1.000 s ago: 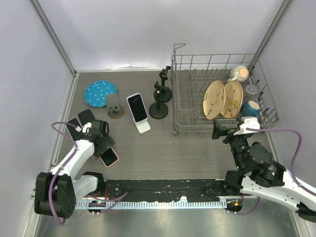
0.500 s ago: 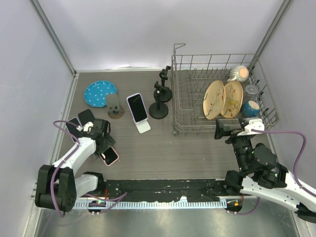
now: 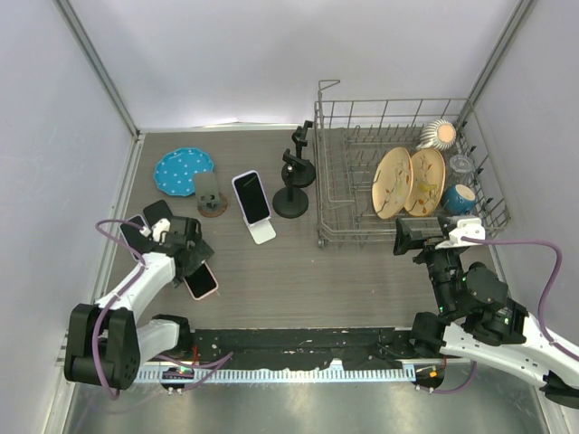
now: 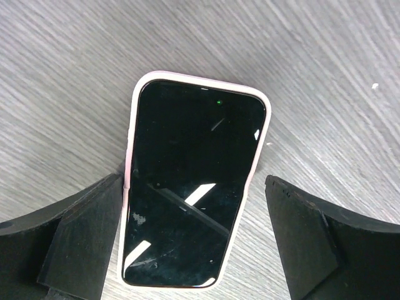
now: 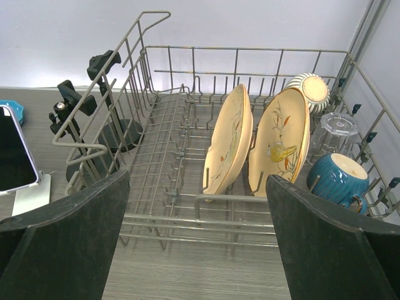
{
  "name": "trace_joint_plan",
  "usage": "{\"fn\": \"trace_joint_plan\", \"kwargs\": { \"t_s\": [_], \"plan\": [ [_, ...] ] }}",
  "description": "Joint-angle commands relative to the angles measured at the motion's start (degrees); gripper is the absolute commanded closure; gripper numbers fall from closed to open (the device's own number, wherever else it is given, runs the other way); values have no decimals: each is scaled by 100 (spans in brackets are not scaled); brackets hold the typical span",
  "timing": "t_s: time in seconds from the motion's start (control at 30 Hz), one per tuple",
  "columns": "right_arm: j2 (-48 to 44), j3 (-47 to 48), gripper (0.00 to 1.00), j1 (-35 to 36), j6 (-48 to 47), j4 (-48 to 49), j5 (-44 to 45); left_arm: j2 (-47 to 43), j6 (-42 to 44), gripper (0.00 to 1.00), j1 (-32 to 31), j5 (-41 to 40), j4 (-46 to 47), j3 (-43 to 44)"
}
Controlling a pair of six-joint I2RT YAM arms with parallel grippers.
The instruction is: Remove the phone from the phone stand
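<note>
A white-cased phone [image 3: 251, 197] leans on a white phone stand [image 3: 263, 232] at the table's middle; the right wrist view shows that phone [image 5: 14, 159] and stand [image 5: 31, 195] at its left edge. A pink-cased phone [image 3: 201, 281] lies flat, screen up, on the table at the near left. My left gripper [image 3: 188, 260] stands open over this pink phone [image 4: 194, 187]. Its left finger [image 4: 81, 240] sits against the case's edge, and the right finger [image 4: 312, 244] stands apart from it. My right gripper [image 3: 406, 237] is open and empty, facing the dish rack.
A wire dish rack [image 3: 336, 194] on the right holds two cream plates [image 3: 407, 181], a blue cup [image 3: 460, 197] and a ribbed bowl [image 3: 437, 135]. Black stands [image 3: 291, 185], a grey stand on a round brown base, a blue dotted plate [image 3: 183, 171] and two dark phones [image 3: 145, 221] lie behind.
The left jaws have spread wider and let go of the pink-cased phone, which now rests flat on the table. The right arm has barely moved.
</note>
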Motion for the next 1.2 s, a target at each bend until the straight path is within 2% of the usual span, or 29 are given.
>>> {"fn": "trace_joint_plan", "kwargs": {
  "t_s": [0.0, 0.13, 0.23, 0.4, 0.6, 0.83, 0.97, 1.17],
  "plan": [
    [0, 58, 5, 14, 8, 97, 101, -302, -75, 2, 12, 314, 578, -23],
    [0, 58, 5, 14, 8, 97, 119, -706, -49, 0, 12, 709, 849, -22],
    [18, 49, 5, 14, -1, 106, 119, -926, 4, 0, 12, 876, 1559, -49],
    [79, 49, 5, 14, -18, 97, 128, -752, -31, 0, 21, 833, 2212, 109],
    [71, 40, 5, 14, -18, 97, 119, -154, -523, 0, 354, 683, 2879, 242],
    [62, 31, 5, 14, -36, 106, 93, 320, -1007, 1, 786, 920, 5119, -215],
    [53, 31, 5, 14, -36, 97, 84, 1040, -1112, 3, 1163, 1360, 5973, -199],
    [35, 23, 5, 14, -44, 89, 57, 2122, -1192, 3, 1208, 1667, 7010, 3]
  ]
}}
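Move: The empty wooden stand, the likely aim, is about 20 cm ahead of the left hand, 4 cm to its right and slightly higher; the phone just laid down is right beneath the open fingers. The phone on the white stand is some 18 cm ahead, 17 cm right and 7 cm up; a dark phone lies flat 16 cm ahead, 13 cm left. From the right hand, the wooden stand is about 62 cm left, 23 cm ahead and 25 cm below. The left hand, its fingers already wide open, comes free of the phone on the table and lifts away, drifting about 3 cm to the right as it climbs and sweeps forward towards the empty wooden stand. Over some 17 cm of forward reach its fingers swing up by roughly 40 degrees from steeply down to mostly forward, while it veers back left past the dark phone's near side and, after rising about 8 cm, begins to sink near the stand, still open and holding nothing. ##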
